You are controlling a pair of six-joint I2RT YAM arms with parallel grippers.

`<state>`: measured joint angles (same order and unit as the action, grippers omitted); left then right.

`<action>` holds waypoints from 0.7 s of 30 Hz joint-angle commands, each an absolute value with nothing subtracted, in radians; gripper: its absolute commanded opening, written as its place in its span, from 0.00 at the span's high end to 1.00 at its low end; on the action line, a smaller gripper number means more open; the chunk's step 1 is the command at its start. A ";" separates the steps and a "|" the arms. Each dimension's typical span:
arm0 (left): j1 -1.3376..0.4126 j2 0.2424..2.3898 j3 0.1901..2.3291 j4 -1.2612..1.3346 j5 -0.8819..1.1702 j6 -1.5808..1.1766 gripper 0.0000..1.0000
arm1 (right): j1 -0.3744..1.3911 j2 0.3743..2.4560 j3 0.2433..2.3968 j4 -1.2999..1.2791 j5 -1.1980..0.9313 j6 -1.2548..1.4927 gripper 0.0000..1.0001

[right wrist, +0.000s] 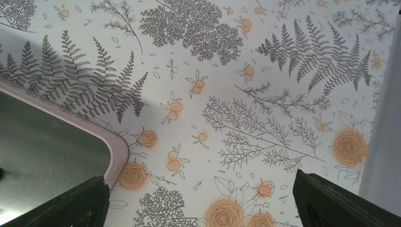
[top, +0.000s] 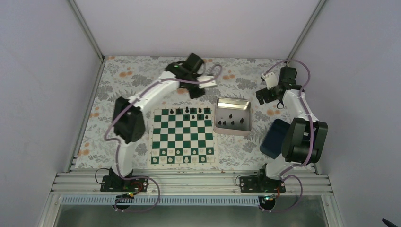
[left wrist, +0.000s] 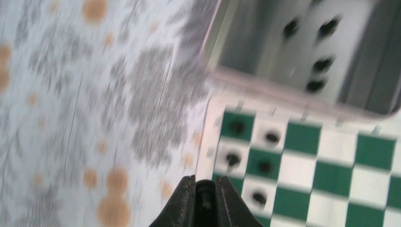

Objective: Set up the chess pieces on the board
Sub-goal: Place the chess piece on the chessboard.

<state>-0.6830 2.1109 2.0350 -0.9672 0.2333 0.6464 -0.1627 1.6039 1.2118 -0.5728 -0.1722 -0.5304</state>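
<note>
The green-and-white board lies in the middle of the table. Several black chess pieces stand on its two far rows, mostly toward the right. More black pieces lie in the silvery tray. My left gripper hovers just beyond the board's far edge. In the blurred left wrist view it is shut on a small black chess piece over the cloth, with the board to its right. My right gripper hangs past the tray's far right corner; its jaws stand wide open over bare cloth.
The silvery tray sits right of the board; its rim shows left of the right gripper. A dark blue box lies by the right arm. Small white pieces line the board's near row. Walls close in on three sides.
</note>
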 commanded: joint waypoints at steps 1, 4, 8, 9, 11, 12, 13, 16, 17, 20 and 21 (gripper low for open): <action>-0.547 1.962 1.764 -0.854 0.183 0.642 0.91 | -0.153 1.621 1.218 -0.585 -0.175 -0.540 0.00; -0.449 1.866 1.584 -0.786 0.196 0.633 0.91 | -0.151 1.624 1.222 -0.590 -0.177 -0.537 0.00; -0.375 1.792 1.386 -0.683 0.208 0.620 0.91 | -0.149 1.629 1.230 -0.597 -0.178 -0.534 0.00; -0.359 1.782 1.352 -0.664 0.218 0.615 0.91 | -0.148 1.630 1.231 -0.598 -0.178 -0.534 0.00; -0.337 1.772 1.297 -0.628 0.226 0.612 0.91 | -0.147 1.633 1.233 -0.601 -0.177 -0.533 0.00; -0.328 1.772 1.282 -0.617 0.230 0.610 0.91 | -0.147 1.634 1.233 -0.601 -0.178 -0.532 0.00; -0.322 1.774 1.266 -0.609 0.234 0.608 0.91 | -0.147 1.633 1.234 -0.602 -0.178 -0.532 0.00; -0.311 1.782 1.233 -0.582 0.236 0.609 0.91 | -0.146 1.634 1.232 -0.602 -0.176 -0.531 0.00; -0.308 1.786 1.227 -0.576 0.235 0.610 0.91 | -0.147 1.635 1.230 -0.603 -0.176 -0.531 0.00; -0.288 1.803 1.212 -0.568 0.247 0.616 0.91 | -0.147 1.637 1.225 -0.602 -0.174 -0.532 0.00; -0.281 1.807 1.207 -0.567 0.249 0.618 0.92 | -0.147 1.637 1.224 -0.601 -0.172 -0.532 0.00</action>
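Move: The empty b8 square, where the black piece already in the left fingers seems bound, lies about 20 cm left of that hand, 1 cm back and 17 cm below. The c8 piece stands some 4 cm to the right of that square; the h8 piece is nearly under the hand, 2 cm right and 1 cm back. The grey tray's middle is 14 cm right, 3 cm back. For the right hand, b8 is roughly 46 cm left, 3 cm back, 13 cm down. The black piece, still pinched in the left fingers, is swept fast about 20 cm to the left, along the far row of pieces and away from the tray, bowing slightly forward at first. It sinks some 11 cm on the way, slowing to hover low by b8, while the wrist turns a good 20 degrees counter-clockwise and the fingers keep their hold. ##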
